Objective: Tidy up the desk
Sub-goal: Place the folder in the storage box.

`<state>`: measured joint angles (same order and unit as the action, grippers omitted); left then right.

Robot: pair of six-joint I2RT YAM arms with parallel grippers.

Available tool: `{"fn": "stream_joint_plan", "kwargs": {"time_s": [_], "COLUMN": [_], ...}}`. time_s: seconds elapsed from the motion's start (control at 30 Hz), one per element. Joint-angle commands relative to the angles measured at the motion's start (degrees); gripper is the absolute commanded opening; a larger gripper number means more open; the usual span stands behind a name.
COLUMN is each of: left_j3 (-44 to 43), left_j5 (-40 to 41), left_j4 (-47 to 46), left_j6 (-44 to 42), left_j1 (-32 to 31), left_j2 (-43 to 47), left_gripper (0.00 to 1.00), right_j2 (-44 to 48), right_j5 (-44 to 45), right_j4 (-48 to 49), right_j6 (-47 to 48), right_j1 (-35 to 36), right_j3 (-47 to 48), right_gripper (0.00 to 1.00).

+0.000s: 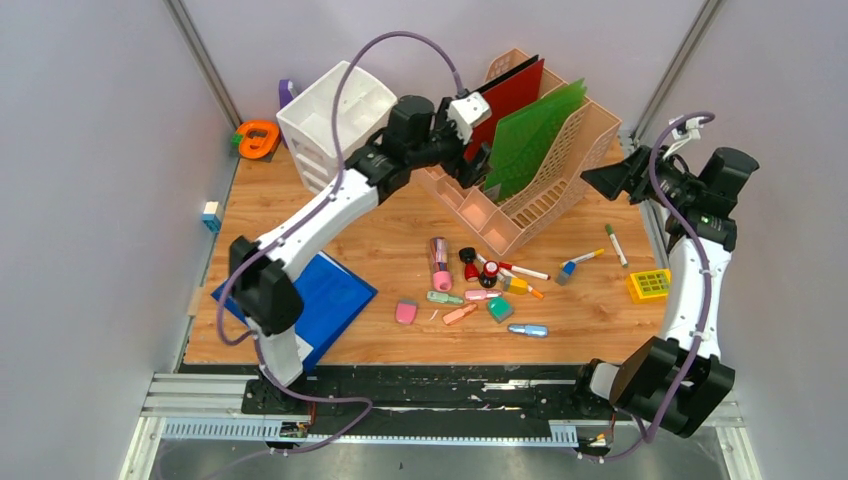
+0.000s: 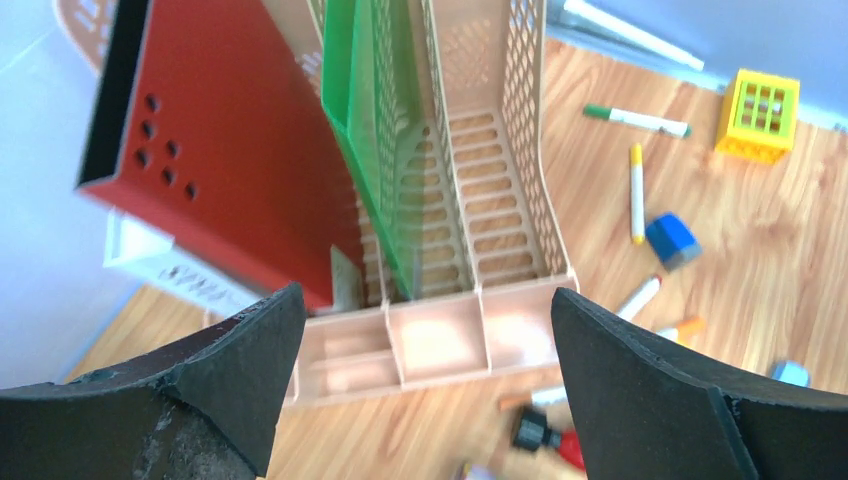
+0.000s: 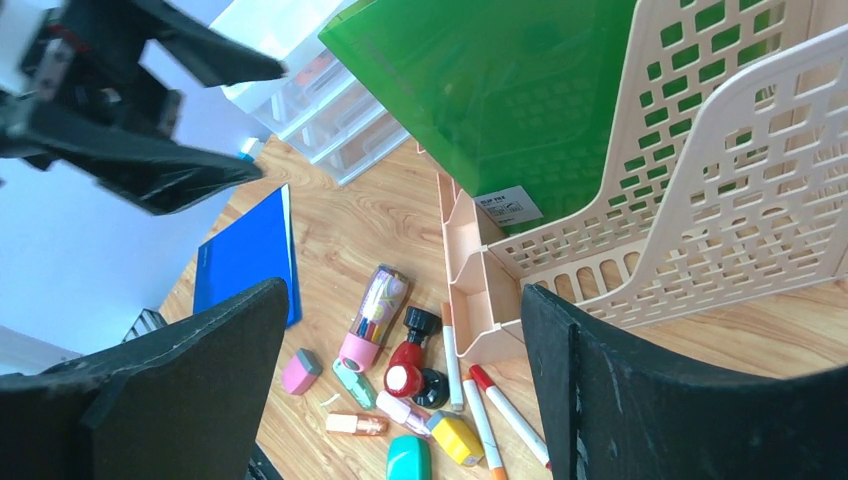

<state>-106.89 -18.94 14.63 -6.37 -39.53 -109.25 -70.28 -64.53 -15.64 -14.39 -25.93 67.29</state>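
Observation:
The wood-grain desk (image 1: 400,225) holds a beige file organizer (image 1: 560,165) at the back with a red folder (image 1: 510,95) and a green folder (image 1: 530,130) standing in it. My left gripper (image 1: 478,165) hovers open and empty above the organizer's front compartments (image 2: 440,340), close to the red folder (image 2: 230,150). My right gripper (image 1: 605,180) is open and empty, raised at the right beside the organizer (image 3: 720,170). Small items lie scattered mid-desk: a pink pencil tube (image 1: 439,262), red stamps (image 1: 480,270), markers (image 1: 525,271), erasers (image 1: 406,312).
A blue folder (image 1: 325,300) lies at the front left under the left arm. White drawers (image 1: 335,115) stand at the back left, with an orange tape dispenser (image 1: 258,138) beside them. A yellow block (image 1: 648,285) and a green marker (image 1: 616,244) lie at the right.

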Motion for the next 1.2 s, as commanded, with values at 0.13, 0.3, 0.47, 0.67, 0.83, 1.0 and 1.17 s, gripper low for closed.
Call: {"fn": "stream_joint_plan", "kwargs": {"time_s": [0.13,0.3,0.47,0.67,0.83,1.0,1.17], "left_j3": [17.02,28.10,36.84,43.66,44.85,44.13,43.59], "left_j5": [15.72,17.62,13.77,5.84,-0.07,-2.60,-0.92], "left_j4": [22.18,34.53,42.88,45.94,46.37,44.96,39.51], "left_j6": [-21.98,-24.52,-25.48,-29.37,-31.89,-30.88,-28.51], "left_j1": [0.24,8.10,26.15,49.79,67.17,76.40,80.67], "left_j2": [22.86,33.35,40.66,46.00,41.91,33.25,27.31], "left_gripper": [1.00,1.00,1.00,1.00,1.00,1.00,1.00], "right_j2": [4.37,2.00,-7.21,-18.89,-28.41,-35.34,-40.24], "right_j5": [6.10,18.21,23.09,30.52,32.75,35.55,40.43], "right_j4": [-2.48,-6.47,-10.63,-12.34,-12.36,-12.22,-11.10], "right_j6": [10.81,21.17,26.22,34.50,38.99,42.17,44.51], "right_j1": [10.12,31.06,44.25,62.31,72.00,80.17,86.66], "right_j3": [2.27,5.83,11.31,16.65,18.31,18.57,19.22], "right_gripper": [0.88,0.88,0.88,0.88,0.88,0.88,0.88]}}
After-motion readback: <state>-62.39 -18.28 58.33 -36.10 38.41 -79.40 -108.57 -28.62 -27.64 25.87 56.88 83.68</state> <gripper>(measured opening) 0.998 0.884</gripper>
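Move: The blue folder lies flat, its middle some 22 cm back, 43 cm to the left and 30 cm below the empty left hand; from the right hand it is about 61 cm left, 15 cm back and 32 cm below. From the right hand, the pink eraser is some 36 cm left and 18 cm back, the pencil tube about 28 cm left and 6 cm back. The storage box's middle is about 8 cm ahead and 9 cm right of the left hand. Sweeping left, the open left hand rises slightly away from the storage box, then comes back and down past the blue folder's left edge, some 54 cm leftwards, fingers swinging round to point down. The open right hand goes about 41 cm left, level at first, then down and back towards the folder's right corner, its fingers turning to point left and half down. Neither touches the folder yet. ##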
